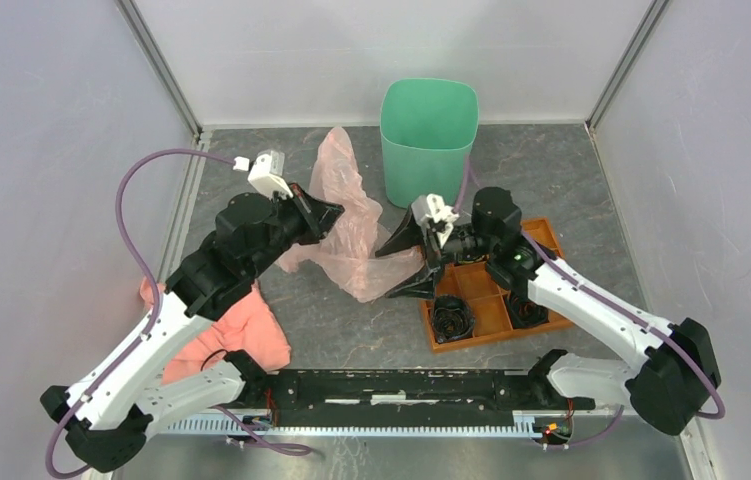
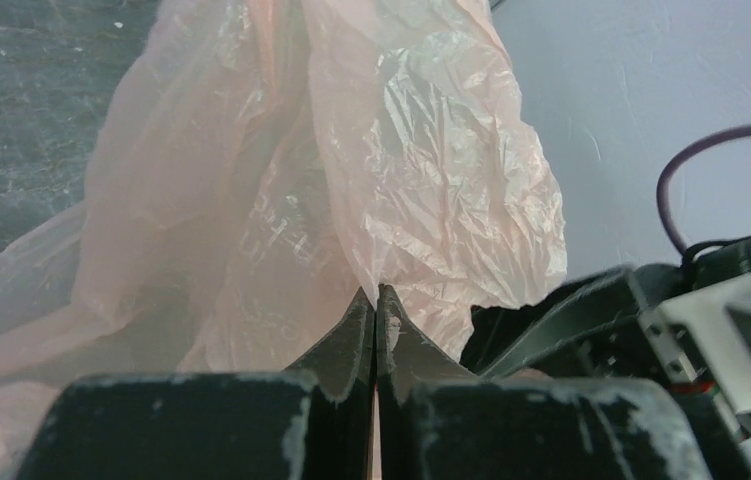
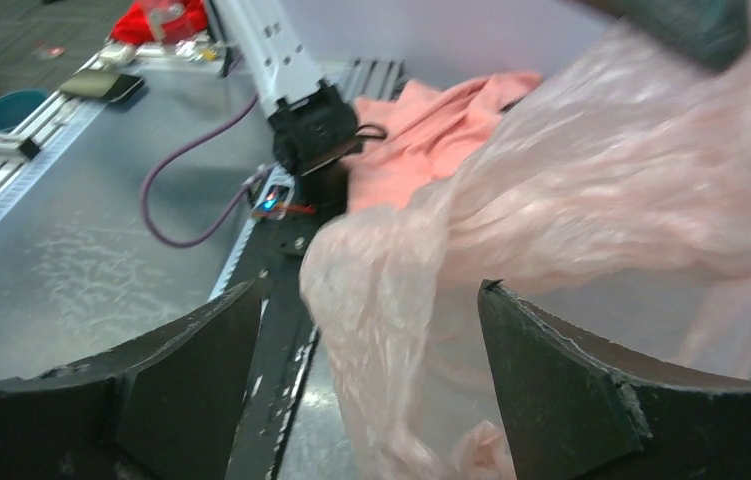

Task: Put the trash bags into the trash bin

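Note:
A see-through pale pink trash bag (image 1: pixel 351 225) hangs crumpled over the middle of the table, just left of the mint-green trash bin (image 1: pixel 428 135) standing at the back. My left gripper (image 1: pixel 336 213) is shut on a fold of the bag (image 2: pixel 351 180) and holds it up. My right gripper (image 1: pixel 403 268) stands open at the bag's lower right end, and a bunched strip of the film (image 3: pixel 401 320) hangs between its spread fingers (image 3: pixel 561 390) without being pinched.
A salmon-pink cloth (image 1: pixel 236 335) lies at the front left under the left arm. An orange compartment tray (image 1: pixel 496 295) with dark items sits under the right arm. Grey walls close in the left, right and back.

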Available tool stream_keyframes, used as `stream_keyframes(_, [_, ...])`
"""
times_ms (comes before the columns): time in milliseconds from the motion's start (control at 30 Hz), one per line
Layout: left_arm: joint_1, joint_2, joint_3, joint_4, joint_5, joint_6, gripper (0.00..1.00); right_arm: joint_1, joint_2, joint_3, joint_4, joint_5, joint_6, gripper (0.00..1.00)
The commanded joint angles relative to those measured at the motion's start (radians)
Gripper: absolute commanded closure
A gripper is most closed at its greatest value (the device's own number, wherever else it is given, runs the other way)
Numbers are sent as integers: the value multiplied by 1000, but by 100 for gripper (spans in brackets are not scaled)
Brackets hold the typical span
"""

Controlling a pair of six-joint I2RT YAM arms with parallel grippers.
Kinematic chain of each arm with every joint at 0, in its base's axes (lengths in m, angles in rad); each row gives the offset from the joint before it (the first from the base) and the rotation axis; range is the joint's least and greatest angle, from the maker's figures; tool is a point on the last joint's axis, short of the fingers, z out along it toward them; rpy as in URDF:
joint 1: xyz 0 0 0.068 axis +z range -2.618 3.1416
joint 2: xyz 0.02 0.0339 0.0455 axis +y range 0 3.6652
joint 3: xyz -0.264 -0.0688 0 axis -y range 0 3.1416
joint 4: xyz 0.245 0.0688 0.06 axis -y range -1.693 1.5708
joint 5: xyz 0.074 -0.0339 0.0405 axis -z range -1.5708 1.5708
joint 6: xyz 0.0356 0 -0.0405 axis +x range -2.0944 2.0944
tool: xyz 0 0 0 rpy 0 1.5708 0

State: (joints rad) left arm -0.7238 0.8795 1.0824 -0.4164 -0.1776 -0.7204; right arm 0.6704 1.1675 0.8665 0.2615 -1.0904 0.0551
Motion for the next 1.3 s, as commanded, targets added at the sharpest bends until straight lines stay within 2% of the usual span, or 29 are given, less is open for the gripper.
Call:
stream_keyframes(0, [24, 40, 125, -145, -86, -71, 98, 33, 7, 3, -138, 11, -157, 22])
stream_keyframes(67, [45, 74, 183, -190, -139, -92, 98, 36, -34, -67, -100, 60, -122, 35])
stream_keyframes(133, [69, 118, 251, -246, -181, -113, 98, 47, -93, -194, 86, 106, 18, 48])
stream_keyframes(200, [101, 162, 288, -275, -231, -141, 98, 84, -136, -285, 251, 179, 160, 67])
stream_keyframes(300, [174, 219, 295, -274, -248, -175, 98, 145, -167, -345, 347, 328, 276, 97])
stream_keyframes(400, [252, 277, 286, -269, -267, -216, 98, 162, -205, -405, 396, 535, 400, 99])
stream_keyframes(500, [298, 340, 292, -260, -304, -236, 98, 162, -253, -449, 248, 900, 533, 97])
stream_keyframes(567, [308, 381, 298, -251, -351, -248, 98, 160, -247, -464, 173, 1046, 616, 97])
stream_keyframes(667, [329, 457, 314, -249, -383, -252, 98, 160, -199, -404, 16, 1187, 628, 94])
stream_keyframes(733, [344, 518, 325, -244, -378, -231, 98, 158, -132, -342, -57, 1225, 551, 89])
stream_keyframes(767, [352, 552, 325, -215, -344, -199, 98, 158, -99, -305, -105, 1239, 490, 88])
stream_keyframes(833, [370, 631, 335, -153, -160, -31, 98, 148, -21, -225, -178, 1236, 392, 98])
stream_keyframes(867, [378, 682, 382, -167, -36, 52, 94, 135, 12, -204, -196, 1230, 370, 100])
stream_keyframes(900, [383, 730, 426, -210, 62, 121, 81, 118, 36, -198, -187, 1198, 358, 99])
stream_keyframes(933, [382, 761, 444, -247, 112, 177, 63, 89, 52, -205, -149, 1133, 355, 100])
stream_keyframes(967, [380, 764, 429, -258, 137, 217, 47, 64, 64, -216, -113, 1066, 361, 99])
stream_keyframes(1000, [380, 742, 397, -265, 127, 238, 36, 35, 80, -218, -88, 1015, 375, 100])
stream_keyframes(1067, [381, 645, 298, -249, 73, 263, 5, 1, 101, -203, -68, 965, 382, 99])
stream_keyframes(1100, [380, 574, 248, -247, 68, 276, 1, -12, 108, -196, -64, 951, 383, 100])
stream_keyframes(1267, [380, 420, 47, -264, 125, 279, 0, -60, 159, -138, -71, 853, 334, 99])
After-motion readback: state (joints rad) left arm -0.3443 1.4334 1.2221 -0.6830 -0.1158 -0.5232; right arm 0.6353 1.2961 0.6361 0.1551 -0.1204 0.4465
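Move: The left gripper grips the trash bag; the open floor it heads for lies about 18 cm ahead, 4 cm left and 30 cm down, with the bin roughly 24 cm ahead, 15 cm right. The loose bag end hangs between the right gripper's open fingers, about 3 cm back and 5 cm below their tips. From the right gripper, the bin is about 33 cm ahead, 6 cm right; the sorting tray 12 cm ahead, 20 cm right, well below. Bring the right gripper back and down about 8 cm, pinching the bag's loose end shut, then carry it forward and down, swinging the fingers some 60 degrees clockwise. Meanwhile sweep the left gripper forward and left, then down, tipping its fingers down; open wide to let go of the bag and draw back about 7 cm. ##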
